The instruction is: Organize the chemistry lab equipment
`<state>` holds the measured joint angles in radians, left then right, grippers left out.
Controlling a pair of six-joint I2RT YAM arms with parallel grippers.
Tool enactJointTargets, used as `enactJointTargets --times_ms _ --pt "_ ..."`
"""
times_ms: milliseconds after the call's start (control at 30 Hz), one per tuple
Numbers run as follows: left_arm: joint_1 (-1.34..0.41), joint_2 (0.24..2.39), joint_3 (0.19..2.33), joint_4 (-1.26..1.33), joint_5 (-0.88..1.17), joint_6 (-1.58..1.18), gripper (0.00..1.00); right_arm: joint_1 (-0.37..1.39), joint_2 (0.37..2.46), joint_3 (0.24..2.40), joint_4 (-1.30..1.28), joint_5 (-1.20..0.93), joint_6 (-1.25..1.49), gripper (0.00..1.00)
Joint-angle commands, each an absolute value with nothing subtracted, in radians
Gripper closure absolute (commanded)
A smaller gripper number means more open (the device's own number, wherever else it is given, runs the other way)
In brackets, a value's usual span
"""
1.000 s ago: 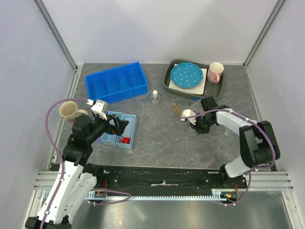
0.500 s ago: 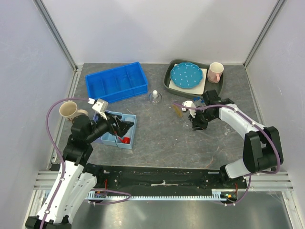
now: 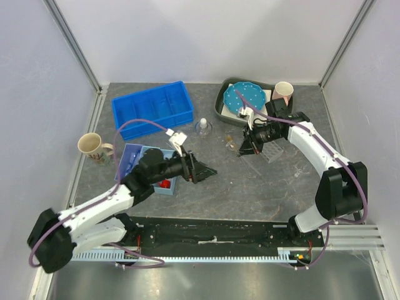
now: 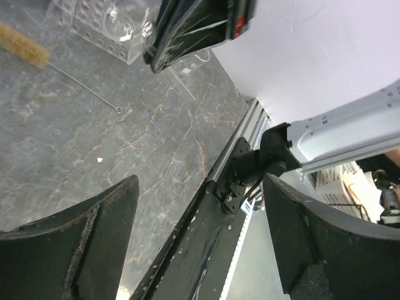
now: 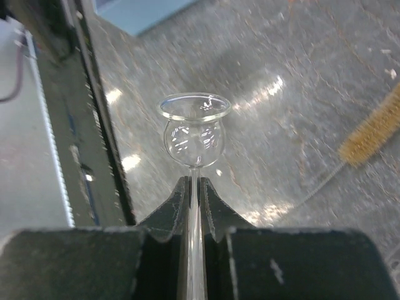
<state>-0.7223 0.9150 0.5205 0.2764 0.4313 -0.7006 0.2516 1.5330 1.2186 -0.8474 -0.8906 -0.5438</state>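
Note:
My right gripper (image 5: 195, 185) is shut on the thin stem of a clear glass bulb funnel (image 5: 194, 132), which it holds above the table. In the top view this gripper (image 3: 245, 145) hovers just left of the clear tube rack (image 3: 271, 150). An amber bristle brush on a wire (image 5: 369, 134) lies on the table below it. My left gripper (image 4: 200, 240) stands wide open and empty over the table's middle (image 3: 205, 173), pointing right toward the rack (image 4: 100, 25). A white-capped dropper bottle (image 3: 203, 127) stands behind.
A big blue bin (image 3: 152, 106) sits at the back left. A light blue small tray (image 3: 139, 156) holds a red-capped bottle (image 3: 164, 184). A beige mug (image 3: 92, 145) stands far left. A dark tray (image 3: 220, 107) holds a polka-dot plate (image 3: 237, 100) and a pink mug (image 3: 282, 94).
My left arm has swung right from the light blue tray to the table's middle. My right gripper has lifted the glass piece and moved back and left, beside the rack.

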Motion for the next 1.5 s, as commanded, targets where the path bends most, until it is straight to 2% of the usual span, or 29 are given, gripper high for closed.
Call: enactJointTargets --times_ms 0,267,400,567,733,1067,1267,1467 --pt "-0.788 1.096 0.590 0.553 0.242 -0.846 0.16 0.242 1.558 1.310 -0.813 -1.077 -0.368 0.89" --pt "-0.862 1.383 0.794 0.610 0.157 -0.908 0.22 0.186 1.559 1.289 -0.660 -1.187 -0.149 0.89" --pt "-0.894 1.489 0.854 0.606 0.109 -0.936 0.30 0.161 1.548 1.266 -0.612 -1.213 -0.108 0.88" --pt "-0.945 1.552 0.897 0.595 0.034 -0.948 0.35 0.140 1.532 1.241 -0.577 -1.227 -0.072 0.88" --pt "-0.971 1.595 0.926 0.581 0.002 -0.966 0.45 0.135 1.525 1.226 -0.557 -1.229 -0.049 0.88" --pt "-0.991 1.614 0.940 0.554 -0.057 -0.954 0.52 0.124 1.499 1.148 -0.365 -1.241 0.170 0.87" --pt "-0.992 1.620 0.939 0.542 -0.061 -0.950 0.66 0.118 1.486 1.097 -0.264 -1.229 0.259 0.87" --pt "-0.992 1.620 0.939 0.537 -0.057 -0.950 0.85 0.115 1.471 1.066 -0.212 -1.221 0.302 0.87"
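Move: The glass funnel, its stem pinched in the right fingers, has its middle about 16 cm to the left hand's right, some 5 cm ahead and 8 cm lower; the open left gripper is where the right hand brings it, roughly 15 cm to the right hand's left, 8 cm back and 4 cm higher. On the table some 15 cm below the right hand lie the brush, 7 cm ahead and 4 cm left, and the tube rack, 4 cm ahead and 12 cm right. Rightward about 14 cm, with some 7 cm forward early on, the left hand goes in to the funnel's stem below the right fingers, then nearly stops there and closes its wide-open fingers around it. The right hand keeps its pinch, rises about 5 cm and a little forward, and turns over 30 degrees, its fingers coming up towards level, swinging the stem more upright. ##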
